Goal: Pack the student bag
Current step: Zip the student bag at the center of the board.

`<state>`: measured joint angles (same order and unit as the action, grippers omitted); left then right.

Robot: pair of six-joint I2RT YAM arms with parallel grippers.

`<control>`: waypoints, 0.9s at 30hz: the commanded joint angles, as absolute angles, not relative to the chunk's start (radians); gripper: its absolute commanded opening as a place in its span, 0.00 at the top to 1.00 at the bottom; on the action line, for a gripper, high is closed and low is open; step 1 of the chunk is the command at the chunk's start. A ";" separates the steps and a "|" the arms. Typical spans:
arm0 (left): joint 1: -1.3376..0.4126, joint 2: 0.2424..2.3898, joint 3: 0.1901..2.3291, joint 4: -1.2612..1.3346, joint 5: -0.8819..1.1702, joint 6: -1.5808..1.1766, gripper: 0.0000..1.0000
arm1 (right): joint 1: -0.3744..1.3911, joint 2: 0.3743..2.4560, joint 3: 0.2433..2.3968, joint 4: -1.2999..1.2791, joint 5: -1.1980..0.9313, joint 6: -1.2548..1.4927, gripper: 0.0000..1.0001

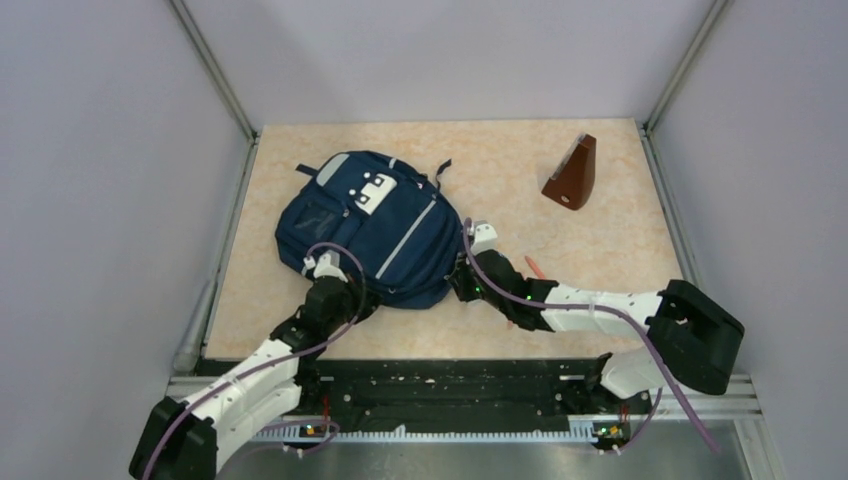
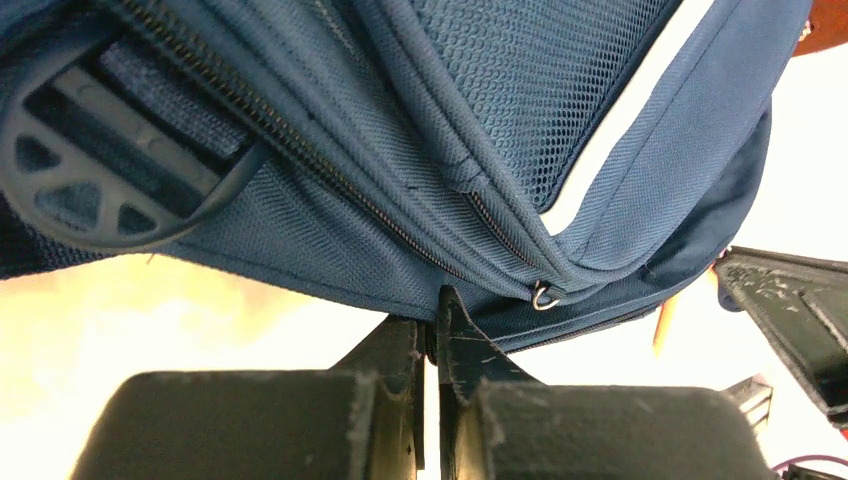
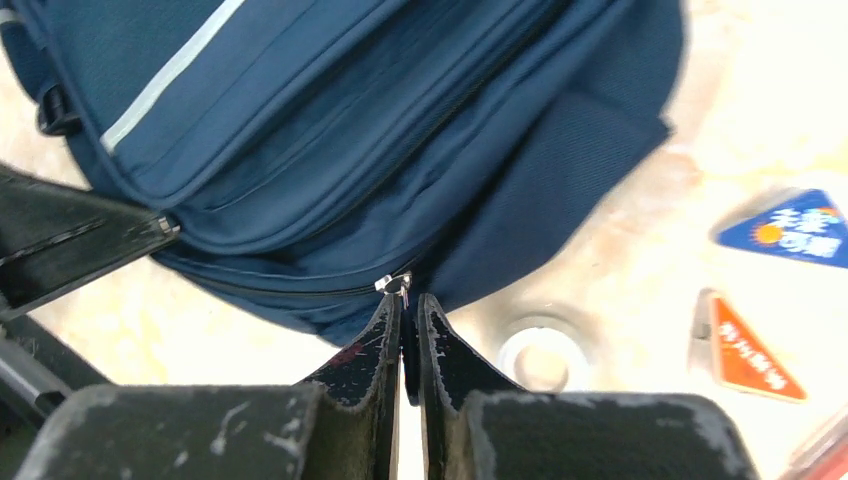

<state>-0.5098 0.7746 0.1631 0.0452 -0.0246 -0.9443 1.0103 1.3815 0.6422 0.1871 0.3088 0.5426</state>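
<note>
The student bag (image 1: 370, 225), navy with light grey stripes and patches, lies flat on the table, left of centre. My left gripper (image 1: 330, 272) is at its near left edge. In the left wrist view the left gripper (image 2: 436, 318) is shut, pinching the bag's lower seam (image 2: 330, 250) just left of a metal zipper ring (image 2: 543, 296). My right gripper (image 1: 468, 268) is at the bag's near right corner. In the right wrist view the right gripper (image 3: 408, 305) is shut on a dark zipper pull hanging from a silver slider (image 3: 395, 283).
A brown wedge-shaped object (image 1: 572, 175) stands at the back right. An orange pen (image 1: 534, 266) lies beside the right arm. The right wrist view shows a white tape ring (image 3: 543, 352), a blue triangle (image 3: 790, 228) and an orange triangle (image 3: 745, 350) on the table. Walls close in on three sides.
</note>
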 commanded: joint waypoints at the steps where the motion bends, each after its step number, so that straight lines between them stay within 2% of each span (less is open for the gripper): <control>1: -0.447 0.696 0.184 -0.021 -0.090 -0.862 1.00 | 0.922 1.340 0.624 0.145 0.316 0.526 1.00; 9: -0.347 0.586 0.223 -0.152 -0.043 -0.799 1.00 | 0.795 1.393 0.638 0.181 0.161 0.527 1.00; 16: -0.269 0.510 0.255 -0.236 -0.014 -0.739 1.00 | 0.772 1.404 0.648 0.193 0.060 0.509 1.00; 17: -0.268 0.504 0.261 -0.239 -0.006 -0.721 0.97 | 0.772 1.402 0.647 0.198 0.025 0.503 1.00; 18: -0.268 0.500 0.275 -0.252 -0.005 -0.698 0.85 | 0.772 1.401 0.647 0.204 -0.009 0.496 1.00; 20: -0.269 0.498 0.319 -0.303 0.039 -0.626 0.47 | 0.772 1.398 0.638 0.215 -0.077 0.488 1.00; 22: -0.271 0.499 0.374 -0.368 0.060 -0.571 0.28 | 0.771 1.399 0.630 0.214 -0.111 0.486 1.00; 24: -0.288 0.499 0.396 -0.357 0.127 -0.542 0.19 | 0.771 1.401 0.625 0.211 -0.140 0.481 1.00; 27: -0.359 0.531 0.440 -0.337 0.135 -0.509 0.18 | 0.771 1.401 0.616 0.212 -0.172 0.484 1.00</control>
<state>-0.2947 0.5125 0.3626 -0.3599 0.0921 -0.6163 0.7818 1.3941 0.6334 0.2134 -0.1074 0.5076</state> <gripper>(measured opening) 0.821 0.042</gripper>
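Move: The left hand's shut fingers hold the bag's near edge, practically at the hand point; the zipper pull is some 16 cm to its right and 3 cm farther out. The right hand holds that pull at its fingertips. From the right hand, the tape roll lies about 3 cm back and 5 cm right, the orange triangle 1 cm ahead and 10 cm right, the blue triangle 6 cm ahead and 10 cm right, all roughly 7 cm lower. Left pulls the bag edge about 5 cm left, releases and rises; right tugs the zipper pull forward-right, then eases back. ##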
